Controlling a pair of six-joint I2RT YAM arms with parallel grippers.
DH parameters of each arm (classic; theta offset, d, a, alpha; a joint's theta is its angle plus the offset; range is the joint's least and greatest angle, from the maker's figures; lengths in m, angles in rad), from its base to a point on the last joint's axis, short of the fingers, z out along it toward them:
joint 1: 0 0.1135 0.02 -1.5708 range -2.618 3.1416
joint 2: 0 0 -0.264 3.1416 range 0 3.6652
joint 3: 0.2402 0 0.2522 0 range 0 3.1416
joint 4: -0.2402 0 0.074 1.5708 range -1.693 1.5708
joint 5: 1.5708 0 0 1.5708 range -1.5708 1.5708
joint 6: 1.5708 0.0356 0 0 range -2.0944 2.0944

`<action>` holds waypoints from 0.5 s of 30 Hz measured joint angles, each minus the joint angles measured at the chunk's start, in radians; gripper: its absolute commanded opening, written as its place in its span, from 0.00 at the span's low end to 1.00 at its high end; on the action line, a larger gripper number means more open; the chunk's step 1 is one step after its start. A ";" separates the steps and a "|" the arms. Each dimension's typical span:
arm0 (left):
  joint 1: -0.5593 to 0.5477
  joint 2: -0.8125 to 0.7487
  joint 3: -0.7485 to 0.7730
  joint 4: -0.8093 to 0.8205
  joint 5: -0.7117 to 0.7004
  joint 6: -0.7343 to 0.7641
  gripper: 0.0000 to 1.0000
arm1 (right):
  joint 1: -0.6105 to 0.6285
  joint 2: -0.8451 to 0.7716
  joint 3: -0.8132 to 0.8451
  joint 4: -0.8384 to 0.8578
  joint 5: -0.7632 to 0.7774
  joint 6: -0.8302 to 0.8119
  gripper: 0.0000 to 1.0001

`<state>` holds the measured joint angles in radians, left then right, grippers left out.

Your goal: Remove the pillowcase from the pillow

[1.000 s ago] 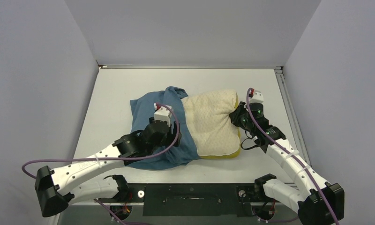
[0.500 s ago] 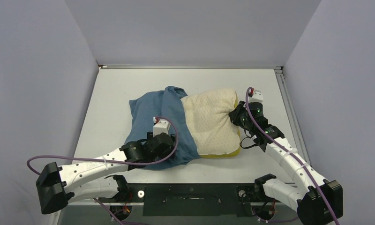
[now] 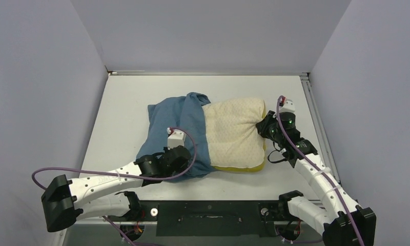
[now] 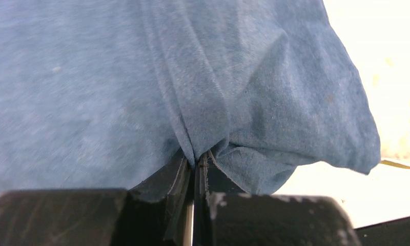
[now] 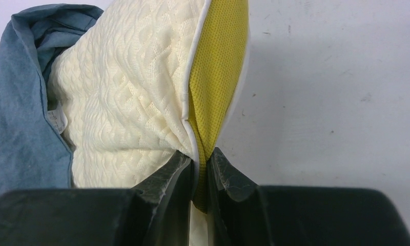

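Note:
The slate-blue pillowcase [image 3: 175, 125] covers the left half of the pillow [image 3: 234, 134], whose cream quilted top and mustard edge lie bare on the right. My left gripper [image 3: 185, 165] is at the pillowcase's near edge, shut on a pinched fold of the blue cloth [image 4: 203, 102]; the jaws meet with cloth between them [image 4: 197, 160]. My right gripper [image 3: 264, 128] is shut on the pillow's right edge, pinching the yellow mesh side [image 5: 218, 77] and white piping [image 5: 200, 159]. The pillowcase's open mouth [image 5: 23, 102] shows at the left of the right wrist view.
The white table [image 3: 126, 102] is walled by grey panels on three sides. A black bar [image 3: 208, 215] with the arm bases runs along the near edge. Purple cables trail from both arms.
The left gripper moved toward the near edge of the pillowcase and closed on the cloth. The right gripper pulled the pillow slightly to the right, and more cream surface shows.

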<state>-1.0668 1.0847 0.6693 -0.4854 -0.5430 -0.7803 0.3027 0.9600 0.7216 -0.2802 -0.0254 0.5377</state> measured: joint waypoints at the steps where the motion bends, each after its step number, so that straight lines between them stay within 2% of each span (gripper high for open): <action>1: 0.000 -0.018 0.000 -0.007 -0.020 -0.001 0.00 | -0.017 -0.008 0.000 -0.010 -0.010 -0.002 0.05; 8: 0.016 -0.136 -0.015 -0.053 -0.175 -0.033 0.00 | -0.167 -0.074 0.024 -0.085 -0.104 -0.003 0.05; 15: 0.075 -0.241 -0.138 -0.059 -0.283 -0.128 0.00 | -0.191 -0.091 0.075 -0.145 -0.111 0.023 0.05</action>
<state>-0.9916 0.8436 0.5312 -0.5442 -0.8261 -0.9081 0.1116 0.8692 0.7967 -0.4252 -0.1360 0.5602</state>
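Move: My left fingers are already shut on a fold of the pillowcase; its visible middle lies about 7 cm ahead, 2 cm to their left and slightly lower. The bare table it is drawn towards is some 27 cm to the left and level with the hand, 5 cm below. The pillow's exposed middle is about 7 cm ahead and 21 cm right of that hand. From my right hand, already pinching the pillow's outer side edge, that middle is 3 cm back, 9 cm left, 8 cm lower. I pull the two apart: my left hand keeps its pinch and drags the near part of the pillowcase left, away from the pillow, about 8 cm, first lifting some 3 cm and then sinking again, while it turns roughly 20 degrees counter-clockwise and its fingers tip up a little. My right hand keeps hold of the pillow's edge and draws it right by 4 cm, rising nearly as much. ##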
